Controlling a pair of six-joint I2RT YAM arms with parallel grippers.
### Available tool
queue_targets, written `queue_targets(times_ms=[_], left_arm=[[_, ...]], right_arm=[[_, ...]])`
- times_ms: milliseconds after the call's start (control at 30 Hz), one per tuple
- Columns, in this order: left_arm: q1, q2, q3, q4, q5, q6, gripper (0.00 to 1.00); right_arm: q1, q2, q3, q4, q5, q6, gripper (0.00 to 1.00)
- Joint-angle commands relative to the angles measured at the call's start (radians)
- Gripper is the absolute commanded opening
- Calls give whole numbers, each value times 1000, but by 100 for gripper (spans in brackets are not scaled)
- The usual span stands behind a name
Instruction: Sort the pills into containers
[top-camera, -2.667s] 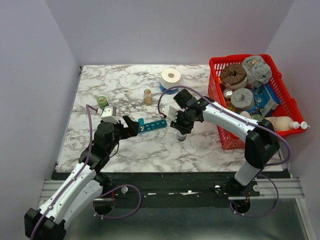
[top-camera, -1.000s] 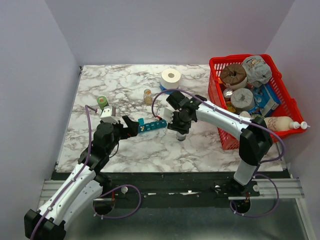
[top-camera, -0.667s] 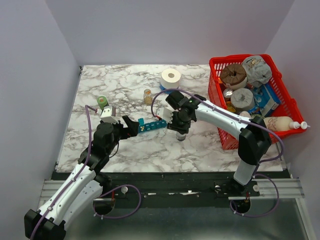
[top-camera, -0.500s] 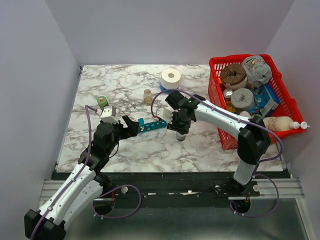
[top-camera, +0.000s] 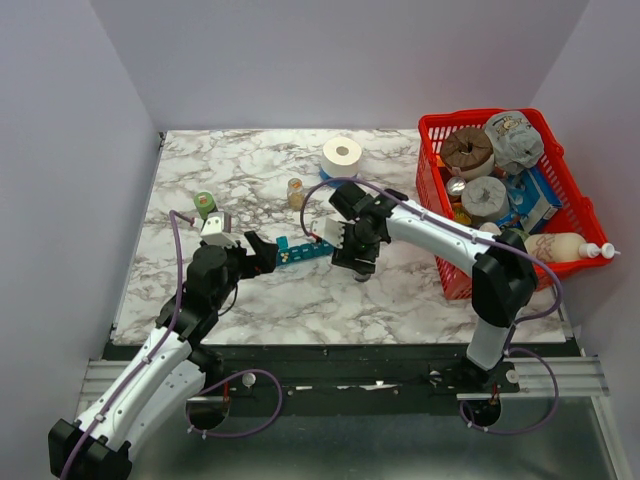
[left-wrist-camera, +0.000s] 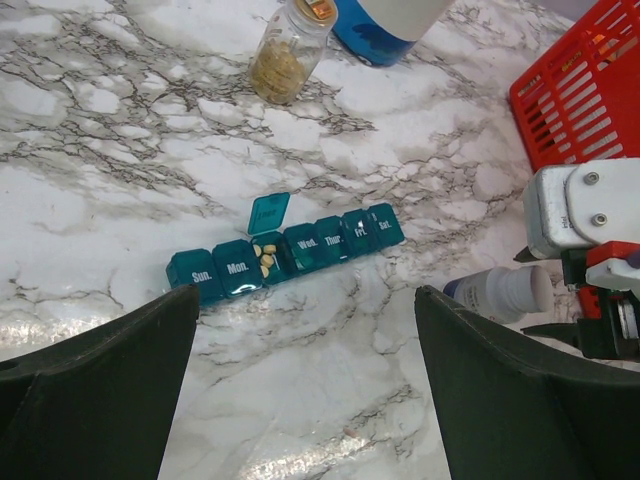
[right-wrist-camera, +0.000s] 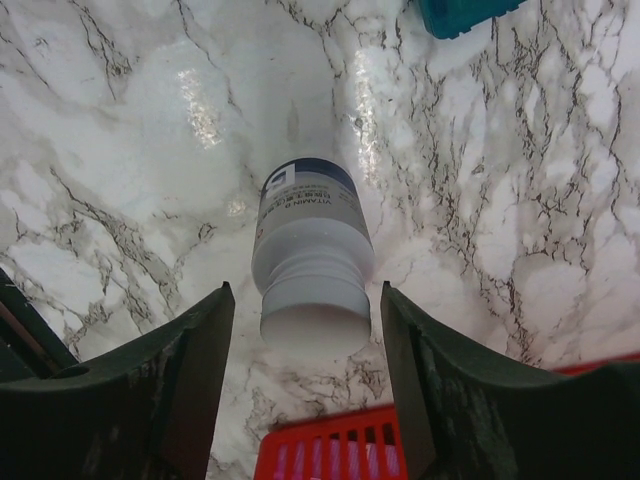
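The teal pill organizer strip (top-camera: 303, 250) lies mid-table; it also shows in the left wrist view (left-wrist-camera: 285, 255). One compartment stands open with its lid (left-wrist-camera: 268, 213) up and a few tan pills (left-wrist-camera: 264, 258) inside. My left gripper (top-camera: 262, 252) is open and empty, just left of the strip (left-wrist-camera: 306, 300). My right gripper (top-camera: 358, 262) is open and straddles a small white-capped bottle (right-wrist-camera: 310, 255) standing on the table, with a gap on each side (right-wrist-camera: 303, 300).
A small amber glass jar (top-camera: 295, 192) stands behind the strip, also in the left wrist view (left-wrist-camera: 283, 55). A white roll (top-camera: 342, 153) is at the back. A green-topped item (top-camera: 204, 203) sits at the left. The red mesh basket (top-camera: 445, 268) full of goods is at the right.
My right arm has shifted a little to the left, its gripper staying over the white-capped bottle. The left arm and the strip have not moved.
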Motion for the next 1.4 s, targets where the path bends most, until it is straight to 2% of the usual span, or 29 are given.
queue_targets(times_ms=[0,200,267,467,633,933,1367], left_arm=[[4,-17,-9,-8,-11,5,96],[3,-28,-8,-14,-12,5,96],[4,-38,-9,-14,-8,5,97],[4,-64,-15,-5,-4,8,99],[4,-74,-19,3,6,7,99],[4,-87,-20,-8,5,7,99],[6,-71,-22,2,14,7,99]], right_arm=[[7,4,43,-21,-37,1,76],[-13,-48,46,-8,-72,-1,96],[-42,-76,45,-5,-127,-5,100],[-80,-202,-44,81,-262,-42,100],[-102,-320,-220,225,-369,-129,100],[-125,-276,-319,368,-255,-133,100],[-131,-174,-316,382,-251,-126,98]])
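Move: The white pill bottle stands almost directly under the right hand, its cap already between the parted fingertips and its middle about 4 cm below the hand and 1 cm back. From that hand the teal pill organizer is roughly 12 cm left, 4 cm ahead and 8 cm below; the glass jar is about 13 cm left, 14 cm ahead and 5 cm below. From the left hand the bottle is some 18 cm right, level fore and aft, and 12 cm lower. The white bottle's cap is left clear as the right fingers spread to fully open and the hand rises about 6.5 cm, easing back 2 cm. The right hand then comes down and slightly forward to nearly its old height, tilted some 20 degrees with the fingertips leaning more to the left, open fingers again either side of the cap. The left hand rises slightly, open and empty. ##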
